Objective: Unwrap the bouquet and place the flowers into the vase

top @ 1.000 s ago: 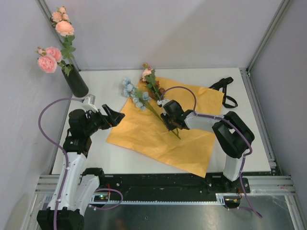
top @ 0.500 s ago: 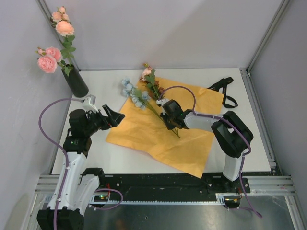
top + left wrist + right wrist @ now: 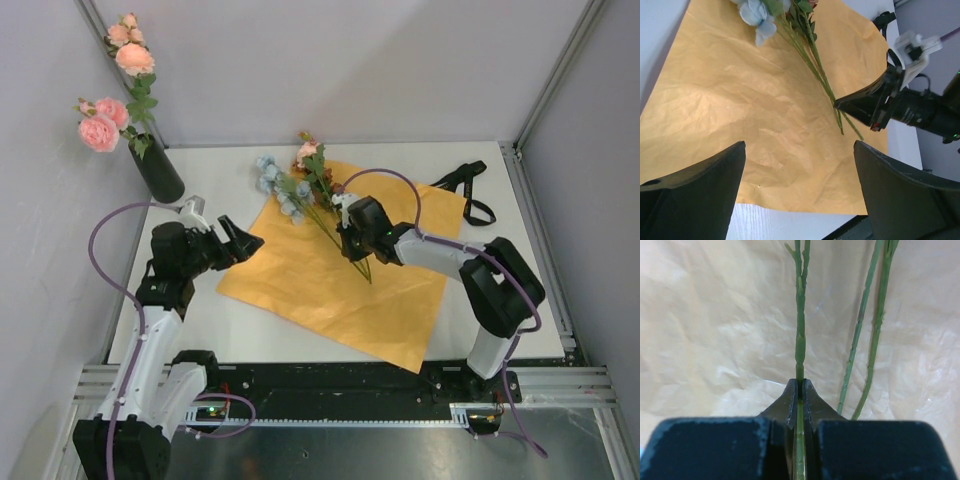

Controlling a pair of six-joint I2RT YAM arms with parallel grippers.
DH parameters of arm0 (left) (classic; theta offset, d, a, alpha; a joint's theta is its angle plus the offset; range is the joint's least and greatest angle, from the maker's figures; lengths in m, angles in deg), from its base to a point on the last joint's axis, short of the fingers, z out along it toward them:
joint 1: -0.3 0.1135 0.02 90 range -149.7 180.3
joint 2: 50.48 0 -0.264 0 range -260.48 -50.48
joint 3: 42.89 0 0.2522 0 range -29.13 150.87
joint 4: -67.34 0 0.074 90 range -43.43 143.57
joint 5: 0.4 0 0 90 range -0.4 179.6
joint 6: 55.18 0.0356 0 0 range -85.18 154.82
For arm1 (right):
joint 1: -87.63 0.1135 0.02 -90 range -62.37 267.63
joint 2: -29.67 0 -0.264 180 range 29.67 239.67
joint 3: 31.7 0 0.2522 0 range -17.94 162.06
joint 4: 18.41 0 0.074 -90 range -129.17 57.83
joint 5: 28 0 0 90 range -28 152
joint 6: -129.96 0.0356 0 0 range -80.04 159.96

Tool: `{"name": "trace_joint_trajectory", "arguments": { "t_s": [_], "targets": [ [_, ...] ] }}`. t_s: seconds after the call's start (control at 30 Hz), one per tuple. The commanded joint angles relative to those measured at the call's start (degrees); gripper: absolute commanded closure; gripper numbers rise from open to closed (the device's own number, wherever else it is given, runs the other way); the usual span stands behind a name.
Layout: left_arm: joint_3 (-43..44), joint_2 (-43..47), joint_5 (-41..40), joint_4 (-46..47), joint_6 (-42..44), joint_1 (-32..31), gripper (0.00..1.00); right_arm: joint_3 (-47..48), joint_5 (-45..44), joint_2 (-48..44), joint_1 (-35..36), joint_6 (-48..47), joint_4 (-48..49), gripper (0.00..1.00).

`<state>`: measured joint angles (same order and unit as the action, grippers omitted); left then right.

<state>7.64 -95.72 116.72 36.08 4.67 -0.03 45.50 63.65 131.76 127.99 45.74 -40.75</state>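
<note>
The bouquet lies unwrapped: its orange paper [image 3: 330, 275] is spread flat, with loose flowers [image 3: 300, 195] across its far part, pale blue blooms [image 3: 270, 180] and a pink one [image 3: 307, 152]. My right gripper [image 3: 352, 247] is shut on one green stem [image 3: 800, 340], low over the paper; in the right wrist view two more stems [image 3: 867, 335] lie just to its right. My left gripper [image 3: 243, 241] hovers open and holds nothing over the paper's left edge [image 3: 740, 100]. The dark vase [image 3: 160, 172] stands at the far left and holds pink flowers [image 3: 112, 120].
A black ribbon [image 3: 468, 185] lies on the white table at the far right, past the paper's corner. The enclosure's walls stand close behind the vase and along both sides. The left wrist view shows the right gripper [image 3: 860, 105] at the stems' lower ends.
My right gripper has closed onto the stem and moved slightly toward the far side, and the flowers shifted with it. The left gripper has barely moved and has stayed open.
</note>
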Motion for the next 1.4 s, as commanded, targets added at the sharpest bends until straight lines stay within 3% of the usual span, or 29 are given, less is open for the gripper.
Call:
{"name": "trace_joint_trajectory", "arguments": {
  "t_s": [0.0, 0.27, 0.37, 0.53, 0.7, 0.9, 1.2, 1.37],
  "targets": [
    [3.96, -0.99, 0.35, 0.85, -2.74, -1.46, 0.07, 0.74, 7.85, -6.08, -1.81, 2.9, 5.83, 1.0],
    [6.39, -4.45, -1.81, 4.69, -5.89, -6.45, 0.07, -1.3, 21.73, -9.91, -3.96, 14.17, 13.73, 1.0],
    [5.82, -6.77, -4.44, 8.08, -10.05, -8.84, 0.09, -4.03, 22.81, -11.28, -3.43, 20.01, 19.33, 1.0],
    [-0.94, -11.04, -7.75, 22.66, -21.77, -12.14, 0.11, -8.87, 22.25, -12.79, -2.44, 28.31, 27.79, 1.0],
    [0.01, -17.7, -10.55, 28.12, -23.02, -16.11, 0.13, -12.1, 22.6, -14.66, -1.84, 32.1, 32.95, 1.0],
    [0.8, -21.74, -13.96, 30.62, -25.98, -18.57, 0.27, -15.96, 22.12, -17.95, -0.82, 34.93, 37.24, 1.0],
    [-0.82, -22.1, -17.23, 35.5, -28.19, -19.87, 0.39, -19.5, 21.83, -20.38, 2.09, 37.77, 43.02, 1.0],
    [-1.36, -21.23, -17.94, 36.81, -28.45, -19.88, 0.59, -20.54, 21.82, -20.63, 3.58, 38.18, 44.34, 1.0]
  ]
}}
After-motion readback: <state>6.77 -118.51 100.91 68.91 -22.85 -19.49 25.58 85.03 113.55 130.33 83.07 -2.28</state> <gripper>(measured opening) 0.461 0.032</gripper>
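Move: The right fingers already pinch the blue flower's stem near its lower end; its middle, where the left hand is heading, lies about 9 cm ahead and 8 cm left of the right hand. From the open left hand that spot is some 12 cm ahead, 17 cm right and 13 cm below. The blue blooms lie about 20 cm ahead and 7 cm right of the left hand, the brown blooms 21 cm ahead and 20 cm right, both some 14 cm down. Right lifts the pinched stem about 14 cm, rolling; left reaches 12 cm right-and-forward, half closing around the stem. ##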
